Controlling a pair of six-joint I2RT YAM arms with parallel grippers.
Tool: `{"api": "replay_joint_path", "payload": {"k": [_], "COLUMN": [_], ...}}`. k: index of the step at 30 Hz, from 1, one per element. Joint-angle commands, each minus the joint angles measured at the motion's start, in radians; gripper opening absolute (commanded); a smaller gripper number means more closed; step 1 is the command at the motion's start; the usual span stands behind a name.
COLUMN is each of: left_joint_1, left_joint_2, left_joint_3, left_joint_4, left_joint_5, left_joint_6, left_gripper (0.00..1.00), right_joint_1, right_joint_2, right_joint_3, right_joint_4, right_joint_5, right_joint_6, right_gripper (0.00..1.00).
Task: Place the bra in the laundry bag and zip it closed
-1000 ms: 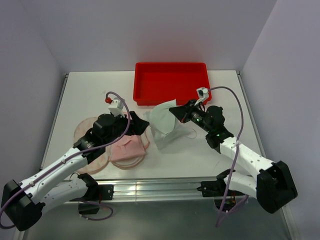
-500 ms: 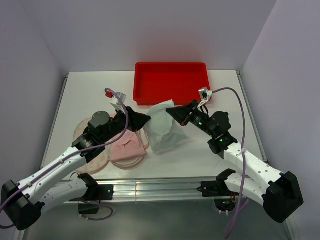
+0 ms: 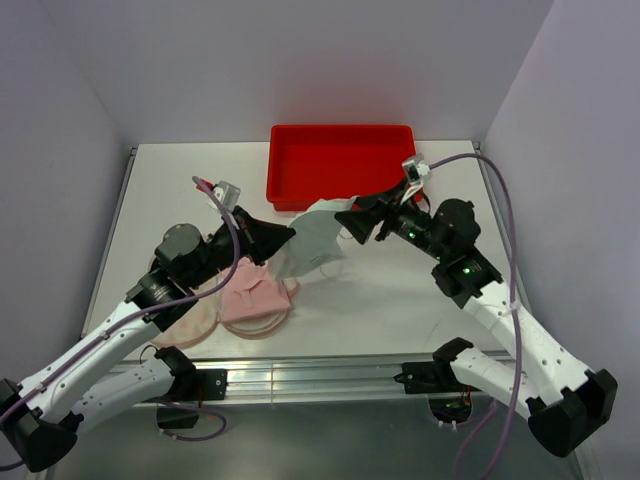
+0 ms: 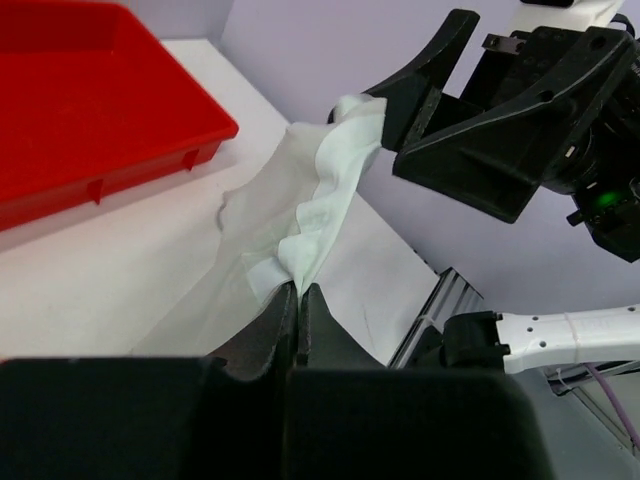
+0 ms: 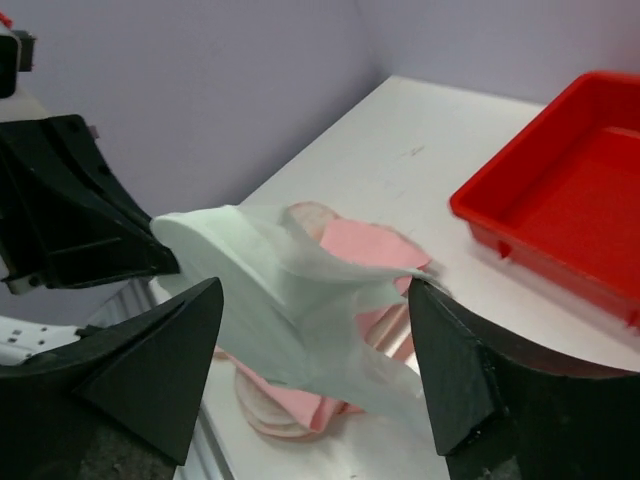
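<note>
The laundry bag is a pale mint-white cloth, held up off the table between the two arms. My left gripper [image 3: 289,238] is shut on its lower edge, which is pinched between the jaws in the left wrist view [image 4: 298,298]. My right gripper [image 3: 352,222] is open; the laundry bag's [image 5: 300,290] upper edge hangs loose between its spread fingers [image 5: 160,360]. The bra lies on the table under the left arm, rounded, cream and pink. It shows below the laundry bag in the right wrist view [image 5: 365,250].
A red plastic tray [image 3: 340,165] stands at the back of the table, just behind both grippers; it also shows in the left wrist view [image 4: 90,110]. A metal rail [image 3: 320,378] runs along the near edge. Walls close in the left, right and back.
My left gripper has closed on the laundry bag's edge and my right gripper has opened and let the cloth go. Both grippers have risen, and the laundry bag has shifted left.
</note>
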Motion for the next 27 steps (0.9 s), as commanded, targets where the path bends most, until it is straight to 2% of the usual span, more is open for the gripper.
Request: {"api": "replay_joint_path", "payload": {"k": [1, 3, 4, 10, 15, 17, 20, 27], "left_joint_1": [-0.003, -0.003, -0.003, -0.003, -0.003, -0.003, -0.003, -0.003], "left_joint_2": [-0.062, -0.075, -0.075, -0.072, -0.086, -0.092, -0.077, -0.075], "left_joint_3": [0.065, 0.078, 0.084, 0.13, 0.152, 0.163, 0.184, 0.175], "left_joint_4": [-0.002, -0.013, -0.017, -0.05, -0.083, -0.088, -0.125, -0.102], "left_joint_5": [0.034, 0.051, 0.059, 0.086, 0.059, 0.021, 0.035, 0.059], "left_joint_6": [0.034, 0.034, 0.034, 0.048, 0.045, 0.031, 0.021, 0.022], "left_gripper": [0.0, 0.0, 0.0, 0.0, 0.0, 0.0, 0.0, 0.0], "right_joint_1": [-0.033, -0.033, -0.033, -0.033, -0.036, -0.038, -0.038, 0.019], "right_joint_2": [-0.086, -0.096, -0.09, -0.034, -0.065, -0.1, -0.123, 0.047], "right_joint_3": [0.086, 0.11, 0.121, 0.218, 0.29, 0.281, 0.222, 0.29], "right_joint_4": [-0.176, -0.184, -0.184, -0.194, -0.283, -0.261, -0.115, -0.069], "right_joint_5": [0.028, 0.029, -0.018, -0.242, -0.129, -0.179, -0.294, -0.449], "right_joint_6": [-0.13, -0.166, -0.174, -0.196, -0.245, -0.236, -0.181, -0.11], "right_gripper": [0.83, 0.9, 0.91, 0.92, 0.93, 0.94, 0.97, 0.97]}}
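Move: Between the two hands stretches the white bra, held by the left fingers; its middle lies some 8 cm to the right hand's left, 2 cm back and 7 cm below. The red tray is about 30 cm ahead of that hand, 3 cm to its right, low on the table. From the left hand, the laundry bag's near half is about 11 cm left, 2 cm ahead and 30 cm down, with the folded pink garment upon it, 13 cm left and 3 cm ahead. Backing off and rising, the already open right hand spreads its fingers a little wider and comes free of the bra's end; it goes up about 9 cm and back some 7 cm, fingertips tipping up while the hand swings counter-clockwise. The left hand keeps its pinch on the bra and lifts it about 5 cm, drawing back slightly, then nearly holds still. ##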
